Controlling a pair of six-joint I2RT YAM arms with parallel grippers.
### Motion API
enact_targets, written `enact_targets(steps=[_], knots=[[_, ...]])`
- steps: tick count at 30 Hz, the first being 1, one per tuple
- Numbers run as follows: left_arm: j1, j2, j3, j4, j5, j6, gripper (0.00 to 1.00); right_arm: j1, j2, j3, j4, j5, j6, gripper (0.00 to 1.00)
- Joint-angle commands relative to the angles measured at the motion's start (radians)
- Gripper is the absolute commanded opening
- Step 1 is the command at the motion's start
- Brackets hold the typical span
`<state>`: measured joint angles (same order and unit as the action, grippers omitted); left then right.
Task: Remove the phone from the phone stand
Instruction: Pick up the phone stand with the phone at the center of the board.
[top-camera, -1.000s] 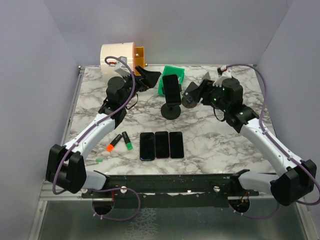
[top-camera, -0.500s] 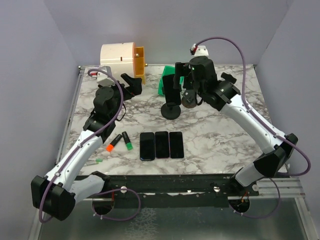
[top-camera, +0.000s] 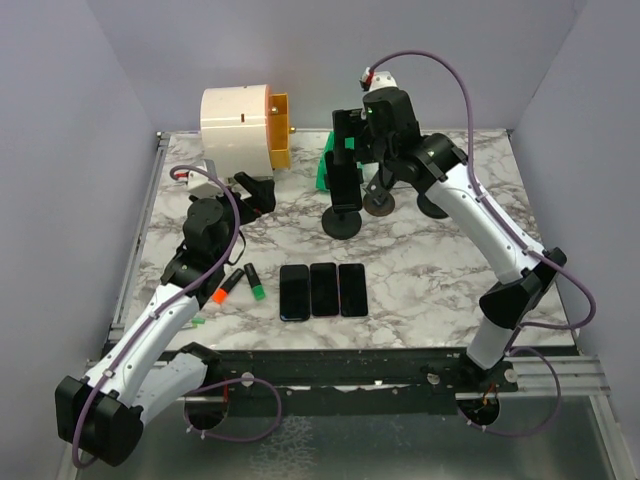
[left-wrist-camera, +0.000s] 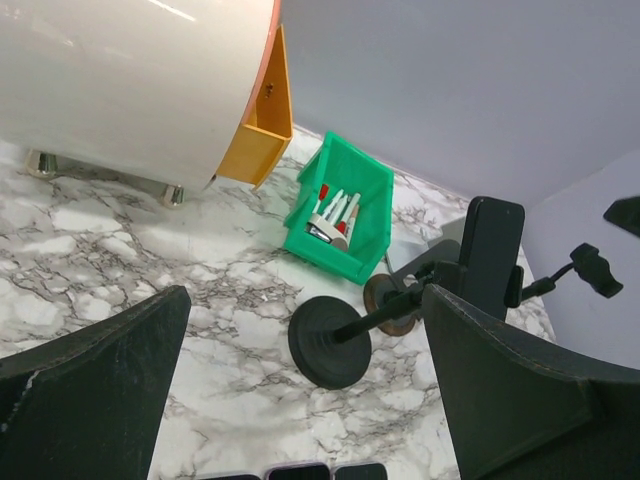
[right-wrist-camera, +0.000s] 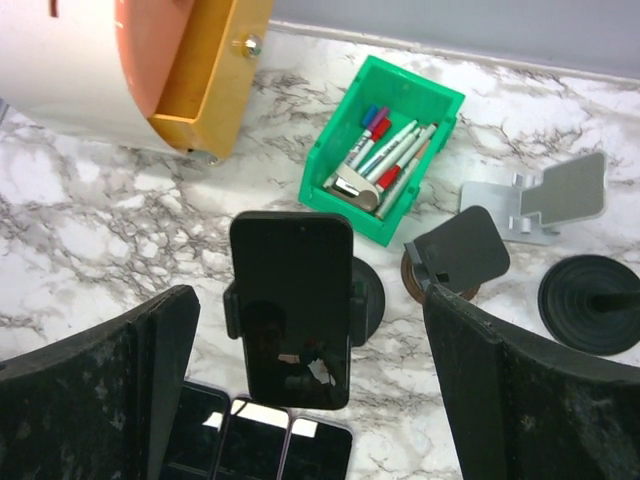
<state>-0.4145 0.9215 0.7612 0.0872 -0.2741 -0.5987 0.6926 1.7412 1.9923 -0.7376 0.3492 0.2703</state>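
Observation:
A black phone (right-wrist-camera: 292, 305) sits clamped upright in a black phone stand (top-camera: 343, 221) with a round base, at the table's middle back; it also shows in the top view (top-camera: 345, 178) and the left wrist view (left-wrist-camera: 490, 256). My right gripper (top-camera: 348, 135) hangs open above the phone, its fingers (right-wrist-camera: 95, 400) wide on either side and clear of it. My left gripper (top-camera: 258, 190) is open and empty, raised at the left, well away from the stand (left-wrist-camera: 330, 340).
Three phones (top-camera: 323, 290) lie flat in a row in front of the stand. A green bin (right-wrist-camera: 385, 160) of markers, a white and orange drum (top-camera: 240, 125), a brown-based stand (right-wrist-camera: 455, 255), a grey stand (right-wrist-camera: 545, 200) and a black disc base (right-wrist-camera: 592, 305) are nearby. Two markers (top-camera: 240, 282) lie left.
My right arm has swung from the right up and over the phone stand. My left arm has drawn back toward the near left, away from the stand.

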Motion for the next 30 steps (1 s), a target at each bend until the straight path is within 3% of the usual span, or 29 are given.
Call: enact_targets(steps=[1,5,30], knots=[[-0.002,-0.017,-0.015,0.040,0.091,0.040,0.99,-0.001,0.082,0.135,-0.121,-0.063,-0.043,1.00],[-0.003,-0.021,-0.011,0.043,0.104,0.063,0.99,0.000,0.158,0.224,-0.209,-0.061,-0.040,1.00],[-0.008,-0.025,-0.026,0.060,0.133,0.070,0.99,-0.001,0.283,0.300,-0.209,-0.046,-0.029,1.00]])
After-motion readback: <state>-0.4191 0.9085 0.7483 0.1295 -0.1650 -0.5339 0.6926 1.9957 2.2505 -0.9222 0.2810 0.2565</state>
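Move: The phone on its stand, which the open right hand goes for, has its middle about 8 cm below that hand, some 2 cm to its left and 1 cm ahead. The small empty grey stand is about 8 cm ahead and 8 cm to the right, 24 cm below; the green pen box stands 20 cm ahead, 1 cm to the right and 26 cm below. From the left hand the phone lies some 7 cm ahead, 19 cm to the right and 4 cm below. Towards the upright phone from above, the right hand sinks about 5 cm after a small rise of 1 cm, working some 3 cm left and 2 cm forward as it goes. Its fingers tip about 10 degrees further down and stay wide open, one to either side of the phone's edges, with no touch to be seen; the drop has all but stopped by the end. ##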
